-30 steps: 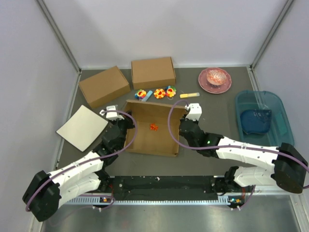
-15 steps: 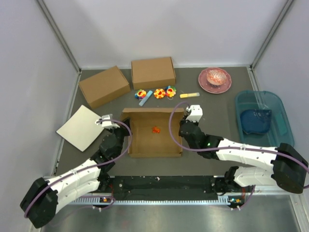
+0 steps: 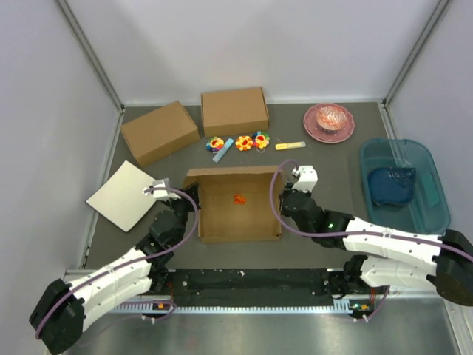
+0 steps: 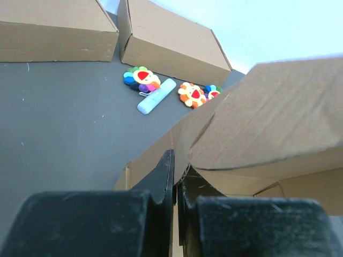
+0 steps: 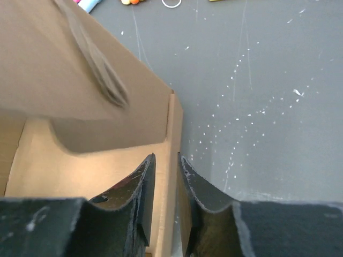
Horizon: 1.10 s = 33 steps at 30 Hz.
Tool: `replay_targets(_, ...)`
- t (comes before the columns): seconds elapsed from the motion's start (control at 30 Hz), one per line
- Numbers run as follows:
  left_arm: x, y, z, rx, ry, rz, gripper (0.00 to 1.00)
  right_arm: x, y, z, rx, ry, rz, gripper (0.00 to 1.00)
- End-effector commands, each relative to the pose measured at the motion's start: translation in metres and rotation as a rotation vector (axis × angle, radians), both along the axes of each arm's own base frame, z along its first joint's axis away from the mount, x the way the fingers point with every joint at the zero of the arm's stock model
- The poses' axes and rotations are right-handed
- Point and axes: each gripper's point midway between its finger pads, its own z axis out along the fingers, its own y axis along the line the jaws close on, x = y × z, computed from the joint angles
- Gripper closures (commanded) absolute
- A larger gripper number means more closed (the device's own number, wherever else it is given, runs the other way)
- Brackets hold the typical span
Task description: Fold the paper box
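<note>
The paper box (image 3: 236,218) lies open in the middle of the table as a shallow brown tray, with a small orange piece (image 3: 238,198) inside it. My left gripper (image 3: 192,201) is shut on the box's left wall; in the left wrist view its fingertips (image 4: 176,160) pinch that wall under a curling flap (image 4: 268,118). My right gripper (image 3: 280,200) stands at the right wall. In the right wrist view its jaws (image 5: 166,160) are slightly parted, one either side of the wall (image 5: 172,128), not pressing it.
Two formed cardboard boxes (image 3: 159,132) (image 3: 234,111) stand at the back. Flower toys (image 3: 238,142) and a yellow stick (image 3: 290,146) lie behind the paper box. An off-white board (image 3: 126,194) is at the left, a pink plate (image 3: 329,122) and blue tub (image 3: 403,185) at the right.
The box has swung from skewed to square with the table edge and shifted slightly. My right gripper's jaws have parted from the right wall. The left gripper has kept its grip.
</note>
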Motion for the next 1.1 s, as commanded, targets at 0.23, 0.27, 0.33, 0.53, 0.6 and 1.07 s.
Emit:
replay_targets(0.23,-0.011,0.010,-0.053,0.108,0.110,0.003,1.00,-0.018,-0.019,0.002,0.003,0.017,0.006,0.69)
replay_targets(0.27,-0.010,0.011,-0.052,0.115,0.107,0.004,1.00,-0.019,-0.021,0.008,0.021,0.004,0.003,0.68)
replay_targets(0.33,-0.010,0.010,-0.048,0.117,0.095,0.000,1.00,-0.020,-0.025,0.014,0.035,-0.012,0.000,0.67)
replay_targets(0.53,-0.008,0.006,-0.039,0.128,0.073,-0.016,1.00,-0.018,-0.041,0.074,0.115,-0.132,-0.024,0.66)
replay_targets(0.6,-0.007,0.005,-0.036,0.126,0.067,-0.020,1.00,-0.017,-0.043,0.103,0.138,-0.185,-0.021,0.66)
replay_targets(1.07,-0.009,-0.003,-0.043,0.155,0.087,-0.064,1.00,0.036,0.063,0.239,0.043,-0.385,0.157,0.53)
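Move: About 13 cm to the right hand's left, 5 cm ahead and slightly higher is the middle of the box's raised lid. The right wall stands between this hand's already parted fingertips, the orange toy lies on the box floor 12 cm left, 1 cm ahead and 9 cm below, and the yellow marker some 17 cm ahead, 4 cm right, on the table. From the left hand, at the lid's left side flap, the lid's middle is about 10 cm right and 4 cm ahead. Opening further, the right hand first draws about 4 cm to its right and 2 cm back, away from the box's right wall, then climbs fast, some 26 cm, swinging back left and a little forward late in the rise. Its fingers tip upward by over 20 degrees. The left hand stays in place, keeping its closed fingers on the lid's left side flap. ##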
